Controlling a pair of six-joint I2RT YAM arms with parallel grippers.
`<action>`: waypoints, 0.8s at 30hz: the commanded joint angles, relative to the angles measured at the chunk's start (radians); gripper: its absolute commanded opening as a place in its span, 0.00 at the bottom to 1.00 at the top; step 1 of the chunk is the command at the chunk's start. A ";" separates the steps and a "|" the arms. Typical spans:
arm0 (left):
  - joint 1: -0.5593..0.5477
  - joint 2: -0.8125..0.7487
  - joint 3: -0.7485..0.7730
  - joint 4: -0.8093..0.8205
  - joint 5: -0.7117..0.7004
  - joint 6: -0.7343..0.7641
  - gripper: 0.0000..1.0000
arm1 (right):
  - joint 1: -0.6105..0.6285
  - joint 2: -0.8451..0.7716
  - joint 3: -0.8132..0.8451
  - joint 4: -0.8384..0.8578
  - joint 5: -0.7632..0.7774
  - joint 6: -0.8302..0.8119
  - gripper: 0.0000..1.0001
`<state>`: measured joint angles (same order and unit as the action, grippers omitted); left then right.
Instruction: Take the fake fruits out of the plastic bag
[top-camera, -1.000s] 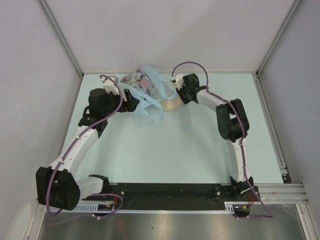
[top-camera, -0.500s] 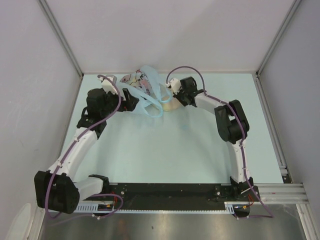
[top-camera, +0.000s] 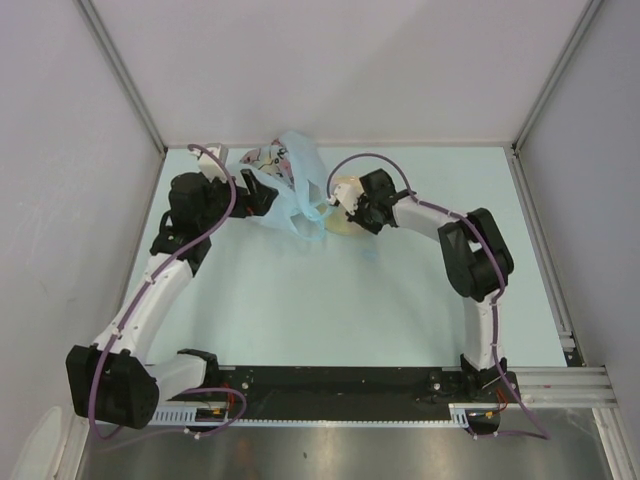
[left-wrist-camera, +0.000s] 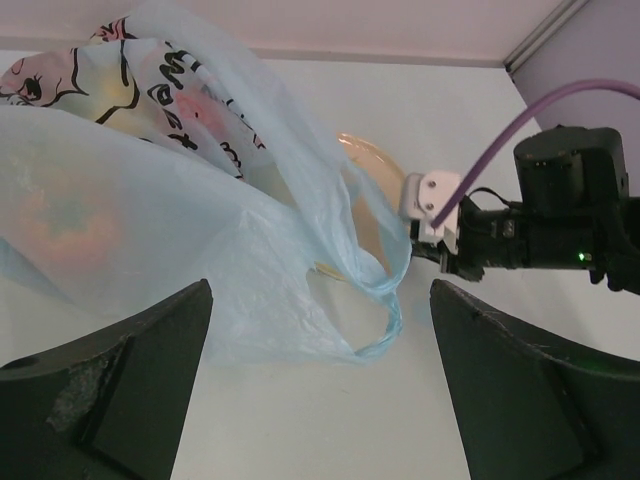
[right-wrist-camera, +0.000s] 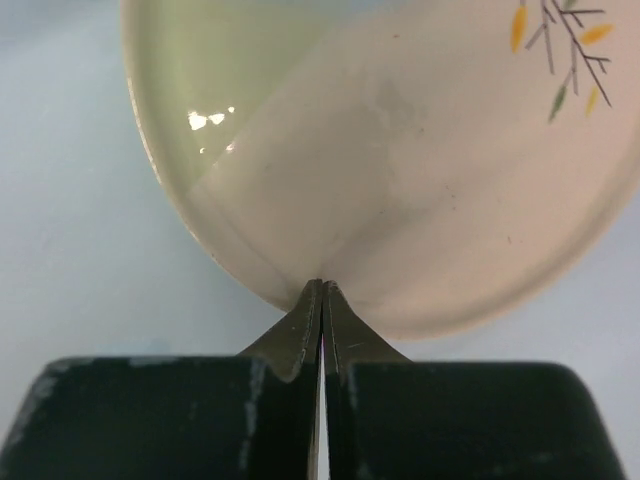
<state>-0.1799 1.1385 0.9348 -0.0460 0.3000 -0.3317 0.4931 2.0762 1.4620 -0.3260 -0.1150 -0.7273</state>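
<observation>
The light blue plastic bag (top-camera: 291, 180) lies at the back of the table, its white printed patch at the far left. In the left wrist view the bag (left-wrist-camera: 180, 230) fills the upper left. An orange-red fruit (left-wrist-camera: 68, 222) and a pale yellow one (left-wrist-camera: 112, 95) show dimly through it. My left gripper (top-camera: 258, 196) is open and empty just left of the bag, and its jaws (left-wrist-camera: 320, 400) stand wide apart. My right gripper (top-camera: 341, 204) is shut with nothing visible between the fingers, its tips (right-wrist-camera: 322, 287) at the rim of the tan plate (right-wrist-camera: 400, 150).
The round tan plate (top-camera: 347, 214) lies partly under the bag's right side, beside a hanging loop handle (left-wrist-camera: 392, 300). Grey walls enclose the table at the back and sides. The right arm (left-wrist-camera: 560, 220) is close to the right of the bag.
My right gripper has swung nearer, onto the plate's rim. The bag has bunched up toward the left. My left gripper has shifted slightly up.
</observation>
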 joint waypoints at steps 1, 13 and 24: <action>-0.001 -0.009 0.052 0.000 0.018 -0.020 0.95 | -0.007 -0.046 -0.166 -0.367 -0.070 0.046 0.00; -0.009 -0.060 -0.020 -0.097 0.005 0.003 0.95 | 0.163 -0.508 -0.551 -0.436 -0.123 0.169 0.00; -0.116 -0.128 -0.100 -0.159 0.002 0.149 0.95 | 0.174 -0.619 -0.565 -0.504 -0.210 0.167 0.00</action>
<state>-0.2359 1.0687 0.8486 -0.1734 0.2955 -0.2920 0.6647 1.5105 0.8612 -0.7235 -0.2672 -0.5797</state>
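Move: My right fingertips are already down on the plate, just inside its rim; the plate's middle is about 8 cm ahead and 6 cm to the left, at fingertip height. The bag's handles reach the plate's left side, some 17 cm left and 7 cm ahead, and the plastic bag itself sits roughly 29 cm left and 19 cm ahead. From my left hand the plate is about 16 cm ahead, 21 cm right and 24 cm below. With my right fingers still shut and kept on the plate just inside its near rim, I drag it straight back towards my base, about 27 cm and a little to the right, away from the bag. I go fast, then ease off at the end, and my fingers tip some 30 degrees towards pointing straight down. My open left hand, empty, sinks and draws back about 5 cm. ##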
